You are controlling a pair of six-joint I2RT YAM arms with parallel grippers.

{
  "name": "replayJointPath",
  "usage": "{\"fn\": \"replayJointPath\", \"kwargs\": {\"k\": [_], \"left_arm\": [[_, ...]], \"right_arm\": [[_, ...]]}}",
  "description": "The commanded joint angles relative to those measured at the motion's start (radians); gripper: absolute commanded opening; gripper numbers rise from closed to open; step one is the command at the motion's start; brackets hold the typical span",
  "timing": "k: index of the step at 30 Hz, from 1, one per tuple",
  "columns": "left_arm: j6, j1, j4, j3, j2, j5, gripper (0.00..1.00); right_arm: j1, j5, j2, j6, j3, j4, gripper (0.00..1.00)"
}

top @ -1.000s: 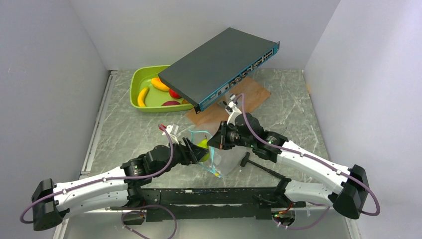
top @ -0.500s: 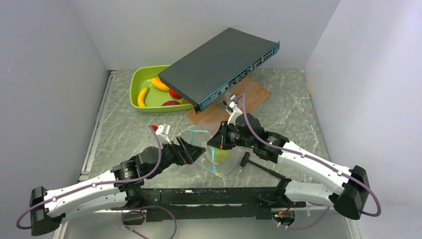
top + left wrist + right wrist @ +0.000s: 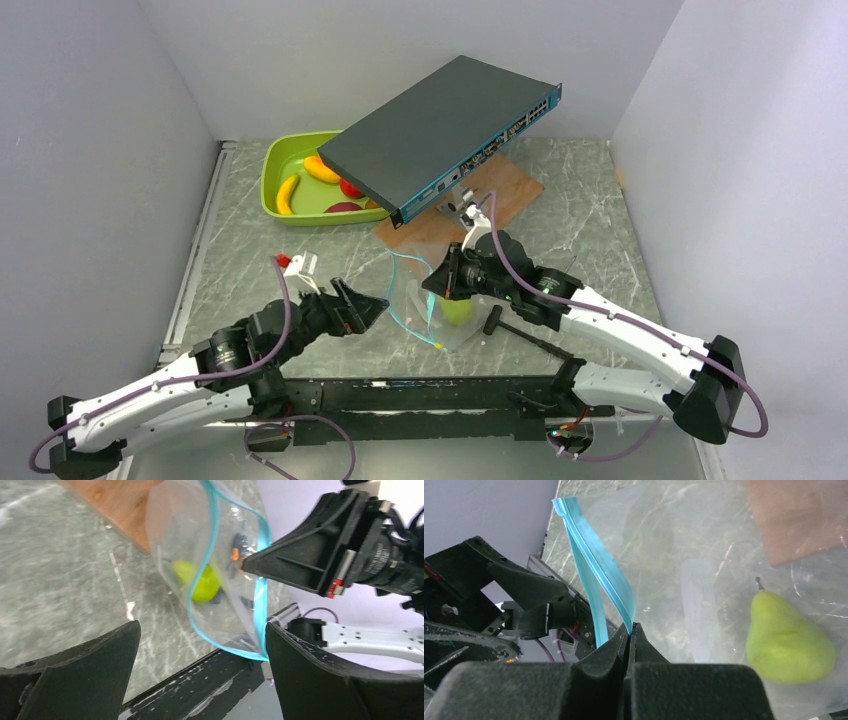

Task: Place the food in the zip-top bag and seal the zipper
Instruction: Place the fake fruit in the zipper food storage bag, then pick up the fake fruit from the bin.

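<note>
The clear zip-top bag (image 3: 440, 305) stands with its mouth open, and my right gripper (image 3: 432, 285) is shut on its teal zipper (image 3: 405, 300). The right wrist view shows those jaws (image 3: 630, 626) pinching the zipper (image 3: 596, 565). One piece of food, a green pear-shaped fruit (image 3: 458, 308), lies inside the bag (image 3: 704, 580), also seen as fruit (image 3: 786, 642) and fruit (image 3: 197, 580). My left gripper (image 3: 368, 303) is open and empty, just left of the bag's mouth (image 3: 212, 555). More food, yellow bananas (image 3: 287, 194), an orange piece (image 3: 321, 169) and red pieces (image 3: 350, 188), lies in the tray.
The lime-green tray (image 3: 275, 160) sits at the back left. A dark network switch (image 3: 440, 130) leans over its right side and a brown board (image 3: 505, 190). A black hammer (image 3: 520, 335) lies right of the bag. The black base rail (image 3: 430, 392) runs along the near edge.
My left gripper opened, let the green fruit go into the bag and drew back to the left. The fruit slid deeper into the bag. The right gripper kept its grip.
</note>
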Motion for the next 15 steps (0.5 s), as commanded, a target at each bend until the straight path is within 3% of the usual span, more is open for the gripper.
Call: {"fn": "replayJointPath", "kwargs": {"k": [1, 5, 8, 15], "left_arm": [[-0.035, -0.002, -0.222, 0.049, -0.016, -0.100, 1.00], [-0.089, 0.000, -0.346, 0.045, -0.018, -0.216, 1.00], [-0.082, 0.062, -0.340, 0.024, 0.023, -0.212, 1.00], [0.106, 0.488, -0.201, 0.006, 0.148, 0.148, 1.00]], "right_arm": [[0.002, 0.052, -0.027, -0.034, 0.000, -0.004, 0.00], [0.002, 0.067, -0.036, -0.053, -0.007, 0.003, 0.00], [0.001, 0.079, -0.021, -0.080, 0.026, -0.026, 0.00], [-0.002, 0.086, 0.009, -0.092, 0.022, -0.020, 0.00]]}}
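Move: The fake fruit still in the green bin lies about 45 cm ahead of the left hand, 17 cm to its left and 18 cm lower. There the left banana sits some 43 cm ahead and 27 cm left, the red apple 45 cm ahead and 10 cm left. The pear already in the bag is roughly 8 cm ahead and 20 cm right of this hand. From the right hand the bin's fruit lies some 41 cm ahead, 30 cm left. The bag, its pear already inside, is left behind by the empty left hand, which draws away from the mouth to the left and down, about 8 cm each, swinging forward towards the green bin later on, fingers staying wide open. Its wrist turns some 20 degrees counter-clockwise as its left side rises. The right hand keeps its pinch on the blue zipper rim, easing slightly right and down. ##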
